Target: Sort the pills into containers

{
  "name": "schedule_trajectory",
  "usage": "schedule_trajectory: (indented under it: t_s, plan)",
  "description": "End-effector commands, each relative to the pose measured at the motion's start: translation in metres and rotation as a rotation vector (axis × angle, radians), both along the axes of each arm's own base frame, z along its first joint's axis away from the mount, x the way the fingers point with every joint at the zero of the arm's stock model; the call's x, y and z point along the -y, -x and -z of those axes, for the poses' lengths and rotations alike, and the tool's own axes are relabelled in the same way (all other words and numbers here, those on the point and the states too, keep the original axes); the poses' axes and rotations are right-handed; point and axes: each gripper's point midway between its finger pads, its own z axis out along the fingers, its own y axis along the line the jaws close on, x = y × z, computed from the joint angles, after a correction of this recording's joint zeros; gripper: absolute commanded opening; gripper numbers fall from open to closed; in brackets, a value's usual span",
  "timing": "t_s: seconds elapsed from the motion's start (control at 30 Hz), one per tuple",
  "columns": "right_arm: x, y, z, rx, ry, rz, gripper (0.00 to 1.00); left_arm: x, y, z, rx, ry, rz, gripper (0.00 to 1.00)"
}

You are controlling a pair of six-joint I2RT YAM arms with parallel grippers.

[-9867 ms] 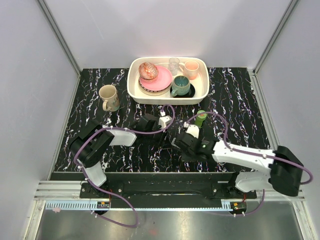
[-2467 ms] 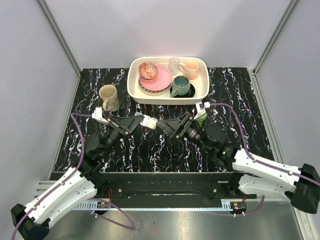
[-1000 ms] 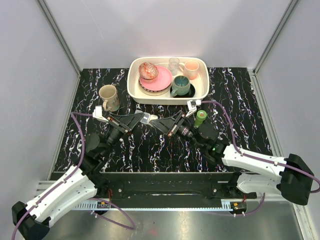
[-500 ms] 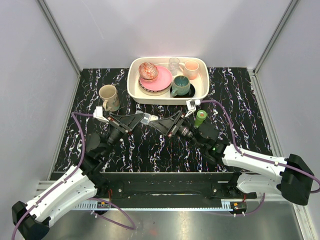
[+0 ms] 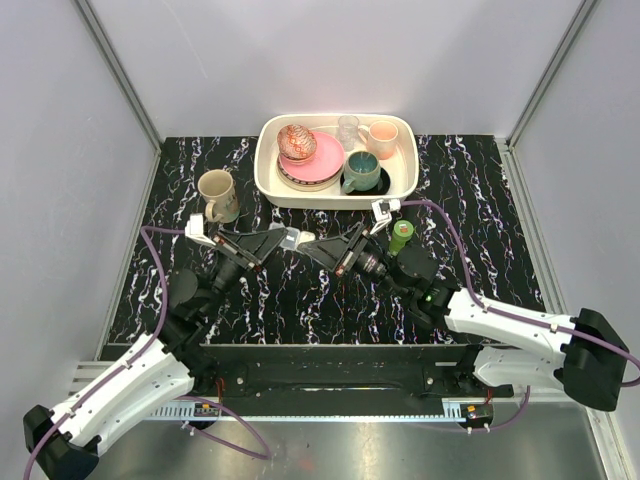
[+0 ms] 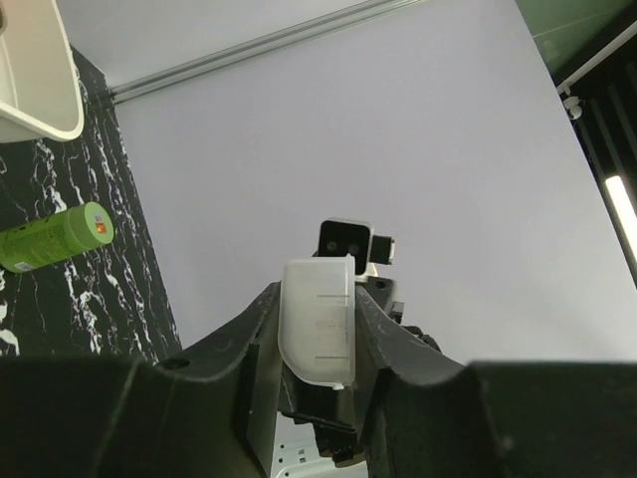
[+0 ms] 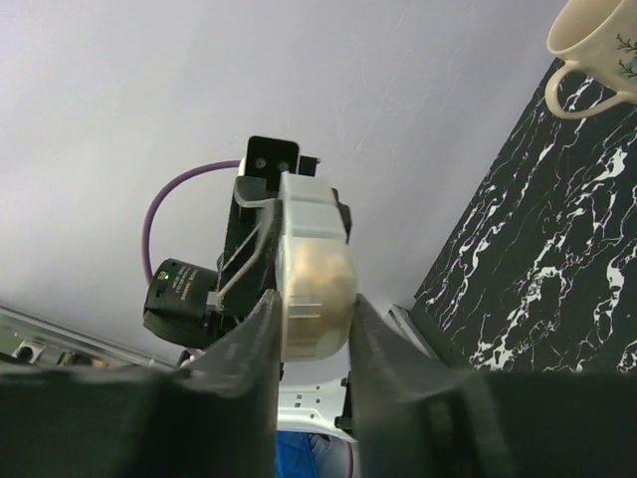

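Observation:
The containers (image 5: 296, 238), a short clear plastic strip, hang above the table's middle between both arms. My left gripper (image 5: 291, 238) is shut on one end, and the left wrist view shows the clear strip (image 6: 318, 329) pinched between its fingers (image 6: 261, 339). My right gripper (image 5: 309, 244) comes from the right and is shut on the other end. In the right wrist view the strip (image 7: 314, 224) sits between the two fingers. The pills (image 7: 318, 274) show as a yellowish cluster through its clear wall.
A white tub (image 5: 268, 178) at the back holds plates, mugs and a glass. A beige mug (image 5: 217, 193) stands at the back left. A small green bottle (image 5: 401, 236) stands just behind the right wrist. The black marbled tabletop (image 5: 470, 190) ends at grey walls.
Over the last second both arms hold almost still, with their tips together. Before that the right gripper stood a little farther right and has moved left onto the strip.

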Motion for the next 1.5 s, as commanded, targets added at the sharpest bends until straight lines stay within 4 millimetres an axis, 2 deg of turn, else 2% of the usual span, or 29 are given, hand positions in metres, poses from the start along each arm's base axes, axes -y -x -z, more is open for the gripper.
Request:
schedule_trajectory:
  t_s: [0.0, 0.03, 0.07, 0.2, 0.3, 0.33, 0.4, 0.43, 0.5, 0.53, 0.57, 0.63, 0.67, 0.7, 0.77, 0.8, 0.87, 0.9, 0.97, 1.0, 1.07, 1.1, 1.17, 1.2, 1.27, 1.37, 1.4, 1.47]
  plan:
    - [0.010, 0.007, -0.027, 0.101, -0.026, 0.011, 0.51, 0.000, 0.004, -0.001, 0.012, 0.013, 0.014, 0.00]
    - [0.012, 0.007, -0.026, 0.103, -0.016, 0.015, 0.62, -0.001, 0.005, 0.000, 0.015, 0.011, 0.015, 0.00]
    - [0.016, 0.008, -0.027, 0.104, -0.011, 0.026, 0.78, -0.001, 0.006, 0.001, 0.015, 0.007, 0.014, 0.00]
    - [0.030, 0.007, -0.022, 0.131, 0.028, 0.071, 0.94, -0.002, 0.007, 0.007, 0.009, -0.018, 0.014, 0.00]
    - [0.046, 0.005, -0.017, 0.148, 0.096, 0.131, 0.95, -0.001, 0.008, 0.018, 0.003, -0.066, 0.017, 0.00]
    - [0.053, 0.005, -0.007, 0.127, 0.159, 0.148, 0.94, 0.001, 0.009, 0.023, 0.016, -0.107, 0.025, 0.00]
    - [0.067, -0.003, -0.004, 0.126, 0.235, 0.216, 0.94, 0.005, 0.004, 0.046, -0.027, -0.200, 0.026, 0.00]
    - [0.076, -0.002, 0.012, 0.101, 0.319, 0.229, 0.94, 0.011, 0.007, 0.057, -0.015, -0.269, 0.060, 0.00]
    - [0.088, -0.005, 0.015, 0.107, 0.384, 0.274, 0.94, 0.018, 0.003, 0.089, -0.074, -0.364, 0.084, 0.00]
    - [0.097, -0.002, 0.027, 0.089, 0.441, 0.277, 0.94, 0.022, 0.004, 0.107, -0.084, -0.407, 0.113, 0.00]
    - [0.102, -0.003, 0.033, 0.086, 0.467, 0.290, 0.94, 0.026, 0.002, 0.113, -0.075, -0.411, 0.121, 0.00]
    - [0.113, 0.002, 0.037, 0.078, 0.485, 0.295, 0.94, 0.036, 0.000, 0.151, -0.132, -0.466, 0.170, 0.00]
    - [0.116, 0.003, 0.043, 0.073, 0.499, 0.299, 0.94, 0.042, -0.004, 0.147, -0.090, -0.449, 0.178, 0.00]
    - [0.119, 0.004, 0.045, 0.071, 0.504, 0.303, 0.94, 0.048, -0.009, 0.171, -0.116, -0.498, 0.202, 0.00]
    - [0.127, 0.005, 0.049, 0.067, 0.514, 0.320, 0.94, 0.065, -0.009, 0.173, -0.004, -0.541, 0.277, 0.00]
    - [0.130, 0.005, 0.052, 0.065, 0.520, 0.330, 0.94, 0.071, -0.012, 0.200, -0.052, -0.592, 0.310, 0.00]
    - [0.137, 0.004, 0.056, 0.061, 0.528, 0.350, 0.94, 0.085, -0.021, 0.196, 0.016, -0.592, 0.336, 0.00]
    - [0.138, 0.005, 0.057, 0.063, 0.533, 0.350, 0.93, 0.090, -0.024, 0.213, -0.018, -0.617, 0.354, 0.00]
    - [0.141, 0.005, 0.061, 0.063, 0.549, 0.356, 0.93, 0.102, -0.034, 0.207, 0.022, -0.600, 0.363, 0.00]
    - [0.141, 0.006, 0.060, 0.063, 0.549, 0.354, 0.93, 0.107, -0.039, 0.216, 0.007, -0.610, 0.374, 0.00]
    - [0.144, 0.006, 0.065, 0.058, 0.564, 0.361, 0.94, 0.115, -0.043, 0.217, 0.024, -0.596, 0.387, 0.00]
    - [0.145, 0.006, 0.065, 0.058, 0.564, 0.361, 0.94, 0.118, -0.044, 0.227, 0.011, -0.599, 0.402, 0.00]
    - [0.148, 0.007, 0.067, 0.062, 0.566, 0.366, 0.94, 0.123, -0.046, 0.225, 0.027, -0.573, 0.411, 0.00]
    - [0.150, 0.008, 0.066, 0.064, 0.562, 0.365, 0.94, 0.124, -0.046, 0.232, 0.010, -0.572, 0.417, 0.01]
    - [0.152, 0.008, 0.069, 0.060, 0.566, 0.374, 0.94, 0.127, -0.047, 0.233, 0.018, -0.564, 0.421, 0.02]
    - [0.155, 0.009, 0.070, 0.057, 0.563, 0.380, 0.94, 0.128, -0.049, 0.243, -0.004, -0.581, 0.428, 0.08]
    - [0.156, 0.009, 0.071, 0.058, 0.564, 0.382, 0.94, 0.128, -0.051, 0.246, -0.012, -0.589, 0.427, 0.16]
    - [0.158, 0.009, 0.070, 0.060, 0.564, 0.385, 0.94, 0.126, -0.053, 0.256, -0.042, -0.617, 0.418, 0.22]
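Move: Both hands hold the pill container, its middle about 3 cm right and 1 cm back of the left hand, and from the right hand 3 cm left and 1 cm ahead. The clear table spot lies about 3 cm ahead, 14 cm right and 30 cm below the left hand. From that hand, the green bottle stands about 13 cm ahead, 26 cm right; the mug 22 cm ahead, 15 cm left, both some 26 cm lower. Right fingers open and withdraw 15 cm rightward; left hand, still gripping, lowers the container about 28 cm towards the table. ##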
